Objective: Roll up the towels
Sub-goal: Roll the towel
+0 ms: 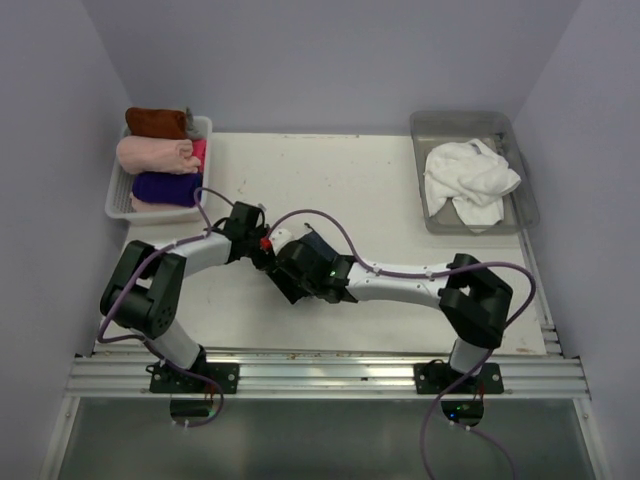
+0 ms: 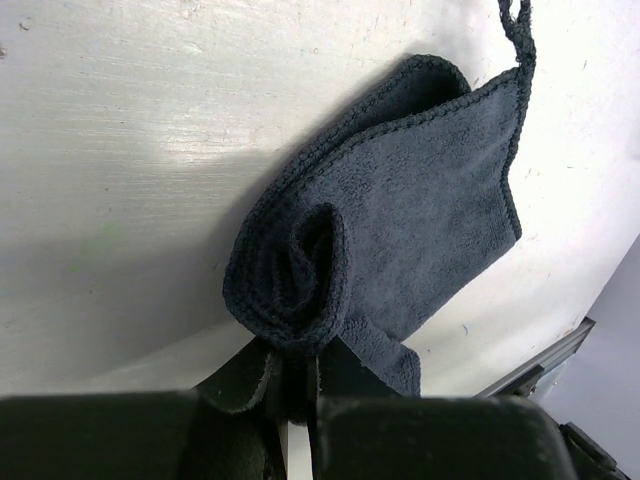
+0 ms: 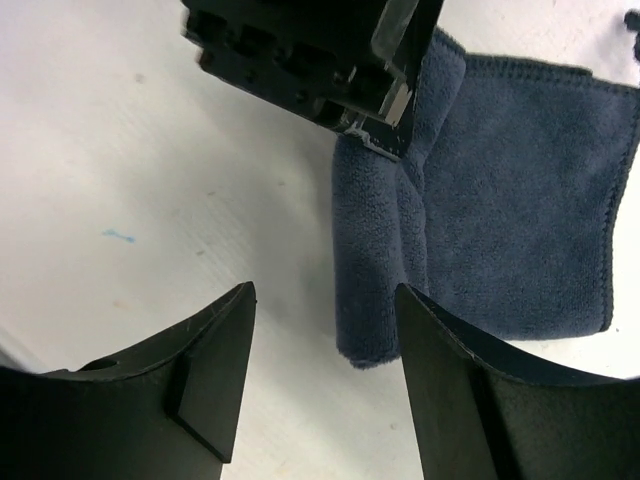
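The slate-blue towel [image 2: 430, 200] lies on the table, partly rolled from one end, with the rest still flat. My left gripper [image 2: 295, 365] is shut on the end of the roll [image 2: 300, 270]. In the right wrist view the left gripper [image 3: 320, 50] grips the roll's far end. My right gripper [image 3: 325, 290] is open, and the roll's near end [image 3: 375, 280] lies between its fingers, close to the right one. From above, both grippers [image 1: 268, 243] [image 1: 296, 262] meet mid-table and hide most of this towel [image 1: 318, 242]. The white towel [image 1: 470, 178] lies crumpled in a grey bin. The rust-brown towel [image 1: 155, 122] is rolled in a basket.
The white basket [image 1: 115, 200] at the back left also holds a pale pink cylinder [image 1: 155, 155] and a deep purple one [image 1: 165, 188]. The grey bin [image 1: 520, 195] stands at the back right. The table's front rail [image 1: 320, 375] runs along the near edge.
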You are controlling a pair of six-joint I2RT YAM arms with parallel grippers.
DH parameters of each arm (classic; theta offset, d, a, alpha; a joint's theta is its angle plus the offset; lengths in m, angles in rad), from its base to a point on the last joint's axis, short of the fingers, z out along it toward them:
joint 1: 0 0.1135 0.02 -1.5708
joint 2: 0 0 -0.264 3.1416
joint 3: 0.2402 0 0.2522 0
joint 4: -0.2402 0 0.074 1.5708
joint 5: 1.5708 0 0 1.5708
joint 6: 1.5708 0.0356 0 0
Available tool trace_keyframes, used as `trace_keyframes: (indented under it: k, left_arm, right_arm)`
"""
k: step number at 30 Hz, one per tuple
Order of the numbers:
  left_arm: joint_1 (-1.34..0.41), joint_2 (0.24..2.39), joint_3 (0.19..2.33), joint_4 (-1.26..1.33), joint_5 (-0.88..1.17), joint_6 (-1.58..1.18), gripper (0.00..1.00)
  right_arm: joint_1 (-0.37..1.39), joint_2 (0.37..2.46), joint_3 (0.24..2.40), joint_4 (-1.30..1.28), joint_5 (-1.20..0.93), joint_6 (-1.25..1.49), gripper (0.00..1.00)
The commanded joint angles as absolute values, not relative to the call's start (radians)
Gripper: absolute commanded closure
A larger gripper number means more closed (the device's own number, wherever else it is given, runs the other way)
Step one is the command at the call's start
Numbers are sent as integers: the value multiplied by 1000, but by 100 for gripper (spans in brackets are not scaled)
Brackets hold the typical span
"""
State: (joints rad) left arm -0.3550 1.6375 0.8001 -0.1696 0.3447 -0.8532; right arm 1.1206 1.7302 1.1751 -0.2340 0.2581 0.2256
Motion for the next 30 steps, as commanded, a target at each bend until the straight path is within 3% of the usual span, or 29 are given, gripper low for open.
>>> trace_keyframes:
  k: [1,6,9,11,12,14,15,16,18,30]
  left_arm:
    - [-357,1600,830,-189,331,-868,100]
    - [-357,1591,827,-195,328,-868,100]
    - [-357,1586,824,-198,328,-868,100]
    - [-357,1580,824,-199,327,-870,92]
    - [-356,1577,822,-202,322,-871,78]
    - [-357,1568,822,-206,319,-870,62]
    - [-357,1553,819,-206,313,-867,54]
    - [-356,1545,818,-206,310,-865,39]
    - [-356,1523,812,-204,295,-864,25]
    - [-356,1545,765,-123,348,-879,20]
  right_arm:
    - [1124,1810,1210,-264,383,169,39]
    - [1124,1841,1200,-239,405,158,50]
    - [1123,1836,1184,-227,408,167,71]
    - [1118,1835,1177,-219,403,179,86]
    - [1112,1829,1174,-219,396,186,90]
    - [1095,1815,1157,-195,332,207,99]
    - [1076,1798,1146,-183,302,215,100]
    - [1065,1786,1125,-170,275,224,100]
    - [1028,1764,1109,-141,172,251,100]
    - [833,1749,1002,35,-303,435,100]
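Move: The right hand is open, some 6 cm above the near end of the half-rolled towel, which lies about 2 cm ahead and 2 cm to its right. The left gripper, still pinching the roll's other end, is about 7 cm ahead and 7 cm to the left; the flat, unrolled part lies 10 cm ahead and 4 cm right. From the left hand, that near end is about 10 cm right and 6 cm back, nearly level. The right fingers close on the near end of the roll and pinch it after dropping about 5 cm, easing slightly forward and to the right. Only then does the left hand open wide, let go of its end and rise about 2 cm. Keeping its pinch, the right hand creeps forward-right and swings its wrist some 30 degrees, fingertips turning more to the left. ##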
